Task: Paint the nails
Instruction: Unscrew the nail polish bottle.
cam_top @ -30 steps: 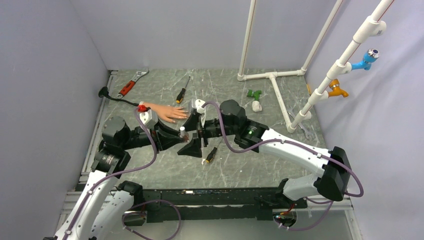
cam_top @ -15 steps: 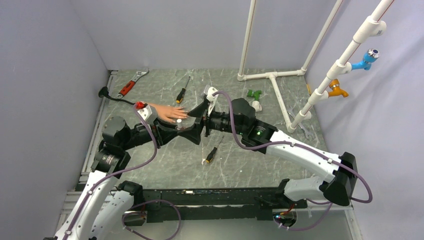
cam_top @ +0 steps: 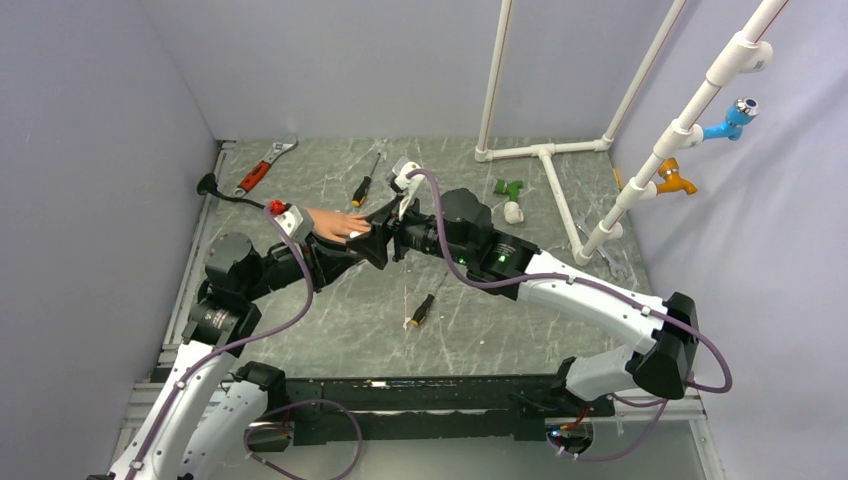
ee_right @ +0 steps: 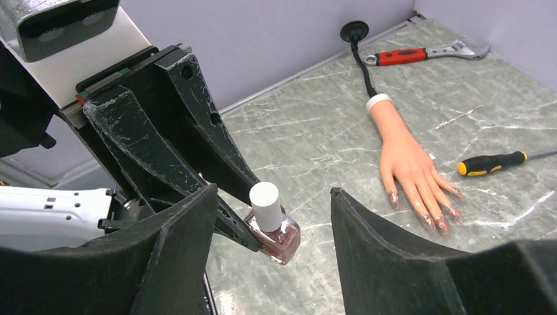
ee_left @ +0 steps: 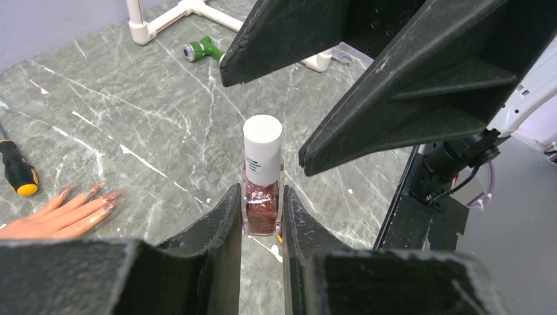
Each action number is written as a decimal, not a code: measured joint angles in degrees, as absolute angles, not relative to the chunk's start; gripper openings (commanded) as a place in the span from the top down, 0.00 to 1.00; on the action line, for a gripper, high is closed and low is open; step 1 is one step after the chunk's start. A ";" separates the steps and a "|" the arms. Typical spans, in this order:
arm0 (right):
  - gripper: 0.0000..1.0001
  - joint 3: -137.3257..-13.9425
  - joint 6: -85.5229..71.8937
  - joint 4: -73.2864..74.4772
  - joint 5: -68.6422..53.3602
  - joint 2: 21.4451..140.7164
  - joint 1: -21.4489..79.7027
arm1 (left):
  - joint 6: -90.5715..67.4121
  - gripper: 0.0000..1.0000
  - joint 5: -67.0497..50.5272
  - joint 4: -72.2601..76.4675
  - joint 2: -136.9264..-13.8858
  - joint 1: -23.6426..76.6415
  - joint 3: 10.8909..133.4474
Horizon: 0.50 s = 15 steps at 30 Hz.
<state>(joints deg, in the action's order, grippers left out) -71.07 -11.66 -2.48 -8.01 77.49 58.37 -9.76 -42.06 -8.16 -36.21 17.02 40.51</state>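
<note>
The flesh-coloured mannequin hand lies flat on the marble table, and its nails carry glittery reddish polish. My left gripper is shut on the glass body of a polish bottle filled with red glitter and holds it upright above the table. The bottle's white cap stands between the fingers of my right gripper, which is open, with a gap on each side of the cap. From above, both grippers meet just right of the hand's fingertips.
A yellow-handled screwdriver lies behind the hand, another in front of the grippers. A red wrench and a black cable plug sit at the back left. A white pipe frame and green fitting stand to the right.
Both grippers have moved back, close to the mannequin hand's fingertips. The right gripper's jaws have narrowed around the bottle's cap. The left gripper still holds the bottle.
</note>
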 measured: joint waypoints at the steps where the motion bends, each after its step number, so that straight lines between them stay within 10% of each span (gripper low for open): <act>1: 0.37 -71.44 -11.66 -2.26 -7.88 77.95 58.57 | -9.74 1.00 -41.78 -8.29 -36.21 17.02 40.51; 15: 0.58 -73.60 -10.57 0.47 -6.02 81.06 60.16 | -9.74 1.00 -40.60 -8.47 -36.23 17.02 40.51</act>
<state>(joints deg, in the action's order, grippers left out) -73.60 -10.57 0.47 -6.02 81.06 60.16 -9.74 -40.60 -8.47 -36.23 17.02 40.51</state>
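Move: The white cap of the nail polish bottle, held upright at the left fingertips, is the right hand's goal: about 2 cm to its left and 2 cm below it, level with it fore and aft. The mannequin hand lies some 26 cm ahead, 11 cm left and 33 cm down; the nearer screwdriver roughly 6 cm ahead, 10 cm right and 34 cm down. From the left hand the cap is about 3 cm up, 1 cm ahead and 1 cm right. The left fingers keep their pinch on the bottle's glass body and hold it practically still, while the right hand eases down about 2 cm and left about 1.5 cm onto the cap, its fingertips dipping some 5 degrees. Its fingers close by about a third of their gap, one on either side of the cap; a touch can't be made out. ##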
